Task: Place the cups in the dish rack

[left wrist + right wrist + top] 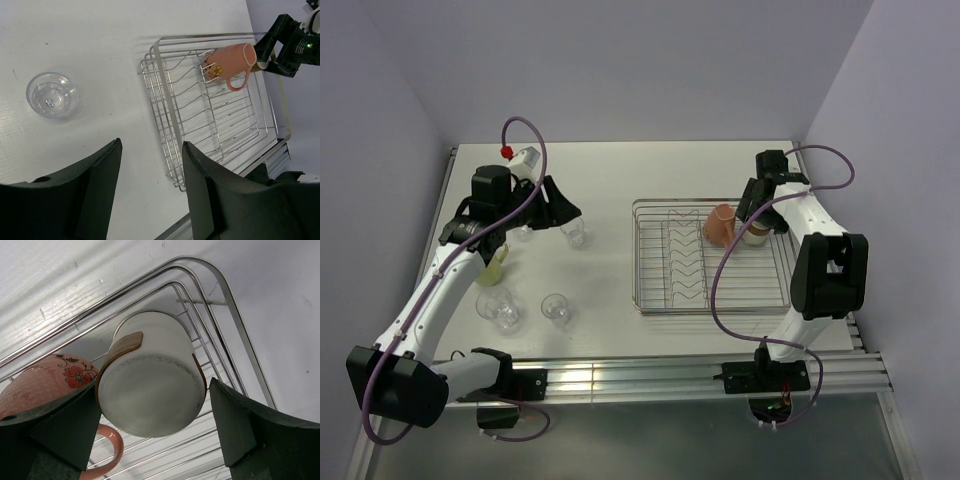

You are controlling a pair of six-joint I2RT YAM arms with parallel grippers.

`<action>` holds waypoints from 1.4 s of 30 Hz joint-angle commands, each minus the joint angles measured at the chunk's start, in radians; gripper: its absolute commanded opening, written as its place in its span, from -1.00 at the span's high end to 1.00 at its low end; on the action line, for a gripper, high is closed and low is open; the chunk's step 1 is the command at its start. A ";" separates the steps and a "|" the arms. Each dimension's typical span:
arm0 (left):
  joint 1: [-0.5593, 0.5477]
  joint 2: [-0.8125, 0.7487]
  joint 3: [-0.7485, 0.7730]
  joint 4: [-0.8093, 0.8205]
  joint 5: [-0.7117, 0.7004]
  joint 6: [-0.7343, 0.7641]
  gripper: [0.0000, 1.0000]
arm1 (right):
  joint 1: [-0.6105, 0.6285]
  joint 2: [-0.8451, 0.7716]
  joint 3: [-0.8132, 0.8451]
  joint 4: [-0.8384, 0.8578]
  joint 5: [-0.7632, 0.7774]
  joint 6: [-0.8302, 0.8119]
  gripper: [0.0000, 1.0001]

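The chrome dish rack (712, 302) stands right of centre. In its far right corner a pink flowered mug (721, 224) lies tilted beside a white, brown-banded cup (150, 360) that is bottom-up. My right gripper (155, 387) straddles that cup, open, with a gap at its right finger (240, 425). My left gripper (565, 215) hangs open and holds nothing above the table, near a clear tumbler (576, 234), also seen in the left wrist view (52, 95). A yellow-green mug (495, 268) and two more tumblers (501, 308) (556, 308) stand at the left.
The rack's zigzag dividers (685, 258) run down its left half. A metal rail (650, 375) borders the near table edge by the arm bases. Lilac walls close in the back and both sides.
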 commanded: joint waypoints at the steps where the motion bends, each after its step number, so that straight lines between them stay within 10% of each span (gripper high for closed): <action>1: -0.003 -0.002 0.003 0.024 -0.006 0.015 -0.15 | -0.008 0.006 0.038 0.032 0.016 -0.003 -0.82; 24: -0.003 0.027 0.010 -0.009 -0.134 0.015 -0.15 | -0.008 -0.227 0.067 -0.006 -0.026 -0.008 -0.82; 42: 0.066 0.050 0.029 -0.232 -0.815 -0.213 -0.15 | 0.189 -0.469 -0.001 0.068 -0.107 0.003 -0.82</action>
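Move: Between the right hand's open fingers stands the white cup, upside down in the rack, its middle about 1 cm ahead and 3 cm below; the pink mug is some 10 cm to the left of this hand, level fore and aft, about 3 cm below. From the left hand, the green mug lies roughly 22 cm left, 2 cm back and 20 cm below; one small glass is about 15 cm left and 6 ahead, another 1 left and 5 ahead, both some 21 cm down. Rising off the white cup with its fingers already wide, the right hand climbs about 17 cm and, late in the lift, swings left towards the pink mug's side while the fingers tip up some 30 degrees towards forward. The left hand, empty and part-open, sweeps about 12 cm left towards the green mug, sinking 6 cm and turning counter-clockwise. ##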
